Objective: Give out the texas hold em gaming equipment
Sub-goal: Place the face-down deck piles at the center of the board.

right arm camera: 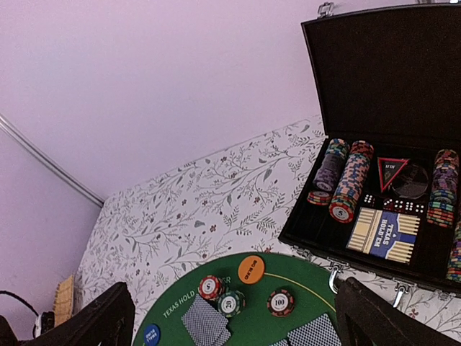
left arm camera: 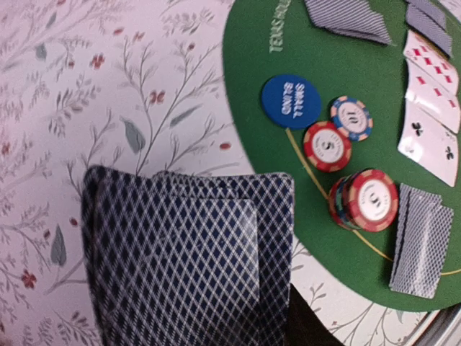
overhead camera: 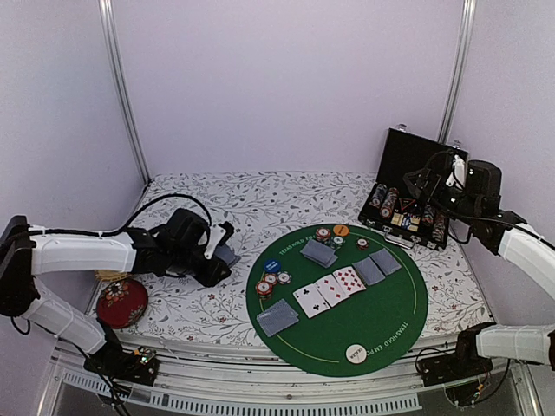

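Note:
A round green mat holds three face-up cards, face-down pairs, chips, a blue disc, an orange disc and a white disc. My left gripper is shut on a deck of blue-backed cards, left of the mat over the floral cloth; the deck hides its fingers. The blue disc and a chip stack lie beside it. My right gripper is open and empty, high up near the black case.
An open black case stands at the back right with rows of chips, dice and a card box. A red round cushion lies at the near left. A woven basket edge shows far left.

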`<act>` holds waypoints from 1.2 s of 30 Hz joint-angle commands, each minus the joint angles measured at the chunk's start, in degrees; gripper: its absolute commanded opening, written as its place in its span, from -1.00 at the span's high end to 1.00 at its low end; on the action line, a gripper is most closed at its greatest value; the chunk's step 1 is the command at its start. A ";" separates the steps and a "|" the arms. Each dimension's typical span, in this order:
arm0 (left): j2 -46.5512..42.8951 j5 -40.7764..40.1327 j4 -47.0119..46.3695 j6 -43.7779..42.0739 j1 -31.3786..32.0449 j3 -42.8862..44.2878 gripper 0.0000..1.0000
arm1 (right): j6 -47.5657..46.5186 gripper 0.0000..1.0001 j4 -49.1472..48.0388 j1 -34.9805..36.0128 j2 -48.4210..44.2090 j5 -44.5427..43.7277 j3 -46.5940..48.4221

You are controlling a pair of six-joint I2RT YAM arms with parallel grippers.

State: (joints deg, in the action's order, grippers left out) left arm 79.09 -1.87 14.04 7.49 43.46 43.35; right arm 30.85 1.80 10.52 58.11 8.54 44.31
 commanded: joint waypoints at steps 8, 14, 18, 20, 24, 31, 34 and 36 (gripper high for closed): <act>2.75 -2.45 -7.87 14.53 -1.45 -9.37 0.08 | -10.85 -0.98 4.50 1.92 5.96 4.71 3.98; 3.14 -1.70 -8.37 14.77 -1.63 -11.31 -0.12 | -10.81 -0.98 4.53 2.13 5.07 3.86 3.62; 3.69 -1.39 -9.32 14.84 -2.02 -12.34 -0.25 | -10.73 -0.98 4.53 2.17 4.36 3.68 3.82; 4.11 -1.53 -9.00 15.21 -2.02 -12.38 -0.36 | -10.69 -0.98 4.53 2.13 4.00 3.68 3.84; 3.63 -1.26 -8.58 15.60 -2.06 -12.74 -0.69 | -11.10 -0.98 4.55 2.13 4.00 3.98 3.87; -1.88 -2.45 -6.39 15.81 -1.97 -12.88 -0.97 | -11.38 -0.98 4.14 2.11 4.30 4.21 4.33; -5.96 -2.94 -5.65 15.08 -1.70 -12.60 -0.97 | -11.97 -0.98 4.27 2.14 4.40 4.15 5.03; -9.28 -3.31 -5.40 13.18 -1.27 -12.01 -0.97 | -12.57 -0.98 4.19 2.09 4.39 4.08 5.44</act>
State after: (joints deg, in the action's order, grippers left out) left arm 75.37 -3.99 7.77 22.70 42.09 30.89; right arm 19.77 6.33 12.38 63.16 12.43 46.89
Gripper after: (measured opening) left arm 0.984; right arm 0.990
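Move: The left hand holds the card deck above bare cloth left of the mat; the spot it is taken to lies about 8 cm below, 3 cm left and 1 cm back of the hand. Around it, measured from this hand at table level: small blind button some 4 cm ahead and 13 cm right, red chip stack 2 cm back and 11 cm right, nearest face-down pile 11 cm back and 14 cm right. From the empty right hand that spot is roughly 54 cm left, 10 cm back and 26 cm below. Still pinching the deck, the left hand lowers it about 7 cm onto the cloth, easing left and slightly back while turning some 15 degrees counter-clockwise, away from the chips. Down there the fingers open wide and let go, then rise nearly 3 cm. The open right hand, touching nothing, sinks about 3 cm and drifts left early on, then waits. ##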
